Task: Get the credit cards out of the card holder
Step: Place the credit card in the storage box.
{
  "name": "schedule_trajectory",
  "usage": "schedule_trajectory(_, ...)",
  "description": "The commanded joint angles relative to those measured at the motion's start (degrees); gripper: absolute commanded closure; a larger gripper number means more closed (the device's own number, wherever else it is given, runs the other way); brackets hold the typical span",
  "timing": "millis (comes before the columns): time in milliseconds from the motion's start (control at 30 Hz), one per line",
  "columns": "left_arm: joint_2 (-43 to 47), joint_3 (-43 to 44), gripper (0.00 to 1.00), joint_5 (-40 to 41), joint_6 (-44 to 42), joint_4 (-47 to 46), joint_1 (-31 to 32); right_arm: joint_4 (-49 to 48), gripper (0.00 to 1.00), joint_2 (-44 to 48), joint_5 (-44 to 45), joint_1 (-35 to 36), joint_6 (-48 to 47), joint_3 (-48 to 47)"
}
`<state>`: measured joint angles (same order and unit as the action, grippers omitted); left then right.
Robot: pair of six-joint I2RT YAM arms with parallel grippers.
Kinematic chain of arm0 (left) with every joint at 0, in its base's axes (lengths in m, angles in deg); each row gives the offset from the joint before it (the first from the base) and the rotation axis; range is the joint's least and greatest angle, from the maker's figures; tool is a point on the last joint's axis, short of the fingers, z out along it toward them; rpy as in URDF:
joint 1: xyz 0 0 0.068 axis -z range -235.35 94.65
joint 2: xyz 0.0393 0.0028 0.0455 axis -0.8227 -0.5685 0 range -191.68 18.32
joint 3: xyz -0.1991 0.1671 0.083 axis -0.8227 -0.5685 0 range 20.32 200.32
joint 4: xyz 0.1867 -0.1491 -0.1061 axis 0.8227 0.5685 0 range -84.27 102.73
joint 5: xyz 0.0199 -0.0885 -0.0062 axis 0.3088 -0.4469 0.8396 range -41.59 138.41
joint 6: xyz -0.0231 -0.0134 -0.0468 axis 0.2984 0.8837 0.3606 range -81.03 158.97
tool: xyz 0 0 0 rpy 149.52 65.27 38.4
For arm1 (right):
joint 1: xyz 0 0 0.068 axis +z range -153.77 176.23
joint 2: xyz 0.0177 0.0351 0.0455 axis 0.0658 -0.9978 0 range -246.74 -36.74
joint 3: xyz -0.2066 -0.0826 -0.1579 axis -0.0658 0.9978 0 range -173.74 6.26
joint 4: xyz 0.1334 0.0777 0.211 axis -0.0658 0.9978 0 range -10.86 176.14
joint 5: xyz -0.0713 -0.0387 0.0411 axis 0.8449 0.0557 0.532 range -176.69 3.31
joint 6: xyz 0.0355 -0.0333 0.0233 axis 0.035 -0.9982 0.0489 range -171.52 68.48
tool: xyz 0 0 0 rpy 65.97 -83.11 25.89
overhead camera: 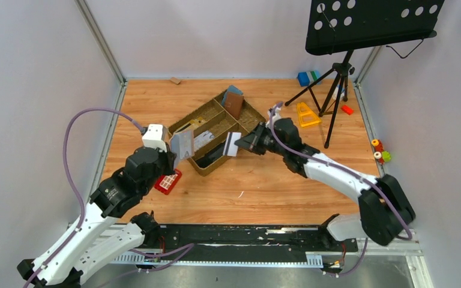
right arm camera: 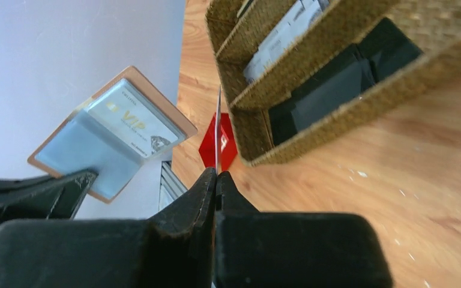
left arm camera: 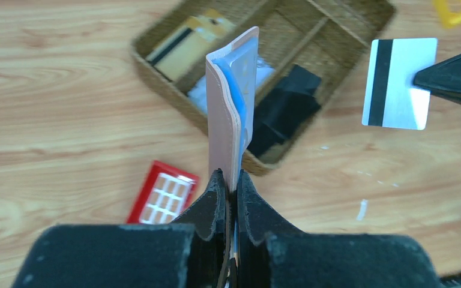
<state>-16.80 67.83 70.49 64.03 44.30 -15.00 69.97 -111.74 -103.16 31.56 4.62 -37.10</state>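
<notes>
My left gripper (left arm camera: 232, 180) is shut on the bottom edge of the card holder (left arm camera: 225, 120), which stands upright above the table. It is tan outside and blue-grey inside (right arm camera: 111, 135), and a pale card marked VIP (right arm camera: 135, 120) sits in its clear pocket. In the top view the holder (overhead camera: 182, 146) hangs just left of the wicker basket. My right gripper (right arm camera: 216, 175) is shut on a silver credit card with a black stripe (left arm camera: 399, 84). That card (overhead camera: 232, 144) is free of the holder, in the air over the basket's near edge, a short way to the holder's right.
The divided wicker basket (overhead camera: 183, 124) holds cards, black items and a reddish-brown wallet (overhead camera: 235, 104). A red grid-patterned block (overhead camera: 168, 182) lies under the left arm. A music stand's tripod (overhead camera: 335, 90), a yellow triangle (overhead camera: 306, 114) and small toys (overhead camera: 379, 151) stand at the back right.
</notes>
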Motion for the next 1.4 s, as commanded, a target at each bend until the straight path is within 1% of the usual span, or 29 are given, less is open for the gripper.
schedule_trajectory(0,-2.27,4.15,1.0,13.05,-7.42,1.31,-0.21,-2.15,1.0,-9.23,5.67,2.89,4.77,-10.44)
schedule_trajectory(100,-4.95,5.9,1.0,17.24,-10.54,1.46,-0.28,1.35,1.0,-15.15,8.67,4.15,6.62,-16.58)
schedule_trajectory(267,-7.15,6.63,1.0,20.36,-14.83,-0.37,-0.36,9.82,1.0,-22.45,17.37,6.9,9.33,-26.17)
schedule_trajectory(333,-7.33,6.39,1.0,20.75,-15.33,-1.29,-0.43,14.98,1.0,-24.76,21.52,7.97,11.06,-30.57)
schedule_trajectory(433,-7.77,5.78,1.0,19.81,-14.59,-2.23,-0.9,18.43,1.0,-28.13,24.42,9.18,13.94,-34.94)
schedule_trajectory(633,-7.74,4.26,1.0,18.98,-13.92,-3.68,-2.9,17.88,1.0,-34.19,26.62,10.87,14.64,-40.78)
schedule_trajectory(733,-7.64,4.02,1.0,19.41,-13.74,-3.71,-3.09,17.8,1.0,-37.29,26.23,11.15,15.5,-43.46)
schedule_trajectory(933,-6.92,3.12,1.0,19.3,-13.46,-3.84,-3.09,15.0,1.0,-42.53,25.99,11.76,15.94,-46.92)
schedule_trajectory(1133,-6.73,2.95,1.0,19.22,-13.55,-4.11,-3.03,12.43,1.0,-45.58,26.71,11.9,16.79,-48.81)
schedule_trajectory(1167,-6.69,2.88,1.0,19.24,-13.55,-4.09,-3.06,11.77,0.97,-45.92,26.68,12.0,16.69,-48.92)
schedule_trajectory(1200,-6.6,2.86,1.0,19.14,-13.55,-4.1,-3.05,10.53,0.9,-46.2,26.39,12.03,16.07,-48.96)
schedule_trajectory(1233,-6.42,2.79,1.0,19.06,-13.55,-4.1,-3.05,8.73,0.77,-46.26,25.99,12.0,15.32,-48.75)
schedule_trajectory(1367,-6.12,2.68,1.0,18.55,-13.55,-4.08,-3.1,6.3,0.4,-43.61,27.47,12.04,14.61,-45.47)
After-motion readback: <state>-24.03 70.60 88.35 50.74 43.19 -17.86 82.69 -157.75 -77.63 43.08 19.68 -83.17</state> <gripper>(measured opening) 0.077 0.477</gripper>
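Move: Ahead-left of the right hand, which already holds the striped credit card, the white cards in the storage box's middle compartment lie about 12 cm farther out, 16 cm left and 15 cm below. The gold cards lie some 6 cm beyond them and 5 cm more to the left; the black cards about 5 cm nearer and 5 cm to the right of them. The left hand's card holder hangs level ahead, 18 cm left of the right hand. From the left hand, the white cards lie roughly 18 cm ahead, 10 cm right, 21 cm below. Sweeping left and forward, nearly level at first, the right hand carries the credit card about 19 cm across to the white-card compartment, turns some 20 degrees, mainly clockwise, with its fingers tipping down, then sinks about 8 cm and parts its fingers nearly halfway. Meanwhile the left hand keeps its grip on the holder and draws some 6 cm left and a little forward, rolling its left side up. ##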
